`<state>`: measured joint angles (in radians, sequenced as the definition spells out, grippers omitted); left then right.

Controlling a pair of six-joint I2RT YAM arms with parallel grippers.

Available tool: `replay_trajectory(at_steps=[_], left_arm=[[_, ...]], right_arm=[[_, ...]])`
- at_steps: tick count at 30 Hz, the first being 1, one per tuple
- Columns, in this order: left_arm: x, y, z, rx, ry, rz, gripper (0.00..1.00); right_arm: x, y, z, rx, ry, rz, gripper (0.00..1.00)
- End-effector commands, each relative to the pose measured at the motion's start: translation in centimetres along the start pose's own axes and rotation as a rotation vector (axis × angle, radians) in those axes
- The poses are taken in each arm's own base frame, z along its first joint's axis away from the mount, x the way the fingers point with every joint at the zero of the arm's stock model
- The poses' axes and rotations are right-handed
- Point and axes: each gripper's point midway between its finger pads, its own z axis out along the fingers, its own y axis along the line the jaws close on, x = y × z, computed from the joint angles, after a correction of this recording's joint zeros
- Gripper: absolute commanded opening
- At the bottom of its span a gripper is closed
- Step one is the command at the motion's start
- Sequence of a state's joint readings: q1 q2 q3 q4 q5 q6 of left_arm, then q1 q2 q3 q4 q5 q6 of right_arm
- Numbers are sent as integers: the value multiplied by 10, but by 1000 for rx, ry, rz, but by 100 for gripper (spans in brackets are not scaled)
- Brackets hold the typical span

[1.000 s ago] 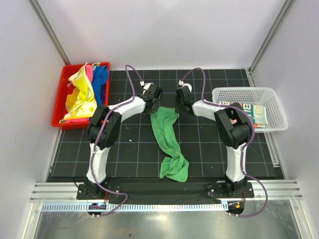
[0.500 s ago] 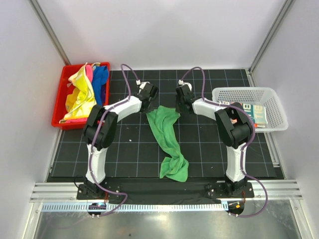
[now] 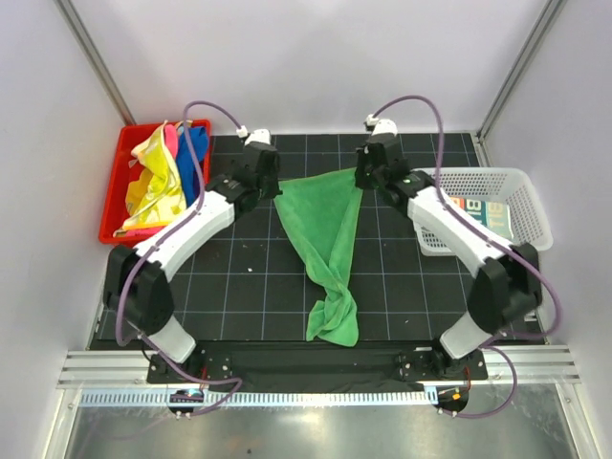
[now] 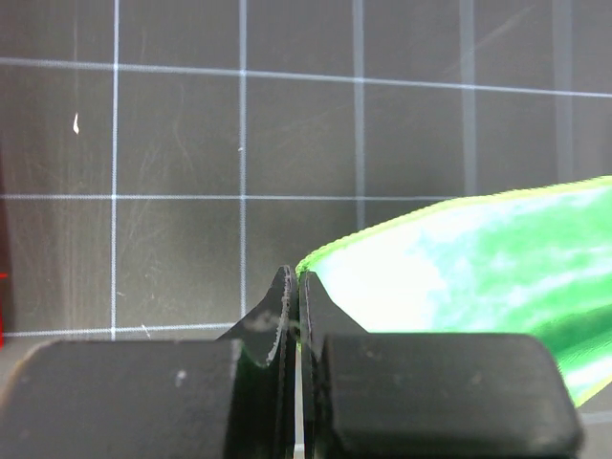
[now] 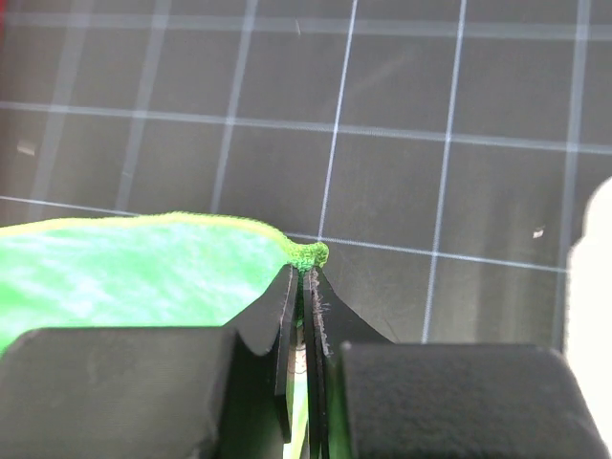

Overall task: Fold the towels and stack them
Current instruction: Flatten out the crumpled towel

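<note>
A green towel (image 3: 320,225) hangs stretched between both grippers over the black grid mat, narrowing to a twisted bunch (image 3: 335,320) that rests near the front edge. My left gripper (image 3: 275,197) is shut on its left top corner; in the left wrist view the cloth (image 4: 478,258) runs off to the right from the pinched jaws (image 4: 295,279). My right gripper (image 3: 360,185) is shut on the right top corner, whose green hem (image 5: 308,255) pokes out just above the closed jaws (image 5: 303,275). More towels (image 3: 158,182), yellow, pink and blue, lie heaped in the red bin.
The red bin (image 3: 115,206) stands at the mat's back left. A white mesh basket (image 3: 516,186) with a folded printed cloth (image 3: 483,212) inside sits at the right. The black mat (image 3: 239,287) ends at a metal rail along the front.
Both grippers have moved apart and toward the back, lifting the towel's top edge and spreading it wide. The left jaws closed on the corner during this time.
</note>
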<state>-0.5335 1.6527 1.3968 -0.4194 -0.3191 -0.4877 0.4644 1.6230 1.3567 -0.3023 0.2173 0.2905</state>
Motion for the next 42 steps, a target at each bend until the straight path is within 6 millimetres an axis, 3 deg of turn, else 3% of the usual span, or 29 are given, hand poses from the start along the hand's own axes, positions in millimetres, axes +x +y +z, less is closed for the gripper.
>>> replay_trajectory(at_steps=[1,5,9,10,12,13,20,27,35,42], left_arm=[[-18,-5,-33,95,-61,4,0],[-30,-17,-76,232,-103,24,0],[-47,-39,-140,456,-166,76,0],[-52,-41,-152,487,-189,80,0],[-64,-47,-186,574,-251,89,0],[-68,-48,-197,595,-275,89,0],[-112,-43,-286,706,-493,89,0],[-138,-41,-359,815,-647,102,0],[-156,-33,-430,898,-800,108,0],[-162,-30,-471,964,-872,130,0]], right_arm=[[-38,0,-51,-49,-128,-16,1],[-63,5,-105,-132,-229,-36,1],[-88,7,-166,-206,-344,-70,1],[-96,6,-188,-224,-392,-67,1],[-100,8,-208,-259,-423,-64,1],[-109,7,-229,-279,-472,-53,1],[-133,9,-301,-369,-602,-27,1],[-151,15,-360,-473,-701,-16,1],[-166,21,-409,-560,-780,-11,1],[-180,27,-452,-645,-856,-12,1]])
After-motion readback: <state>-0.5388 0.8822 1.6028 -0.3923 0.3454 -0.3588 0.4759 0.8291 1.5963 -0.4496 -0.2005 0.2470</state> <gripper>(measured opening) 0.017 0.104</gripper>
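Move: The green towel, already pinched at its two far corners, hangs between the hands. Its middle is about 9 cm back, 9 cm right and 11 cm below the left hand, and about 10 cm back, 8 cm left and 12 cm below the right. Its bunched tail lies on the table some 22 cm back, 10 cm right and 18 cm below the left hand. The red bin stands about 27 cm left and 6 cm ahead of the left hand, 15 cm lower. The white basket is roughly 26 cm right of the right hand, level with it fore and aft, 17 cm lower. The green towel is hoisted by its two held corners: both hands keep rising, about 36 cm, while drawing back some 25 cm towards the bases, quickest early on. They spread slightly, the right hand more, pulling the top edge out between them. Both wrists tip the fingers up from their downward slant and swing them inward, grips still shut. ##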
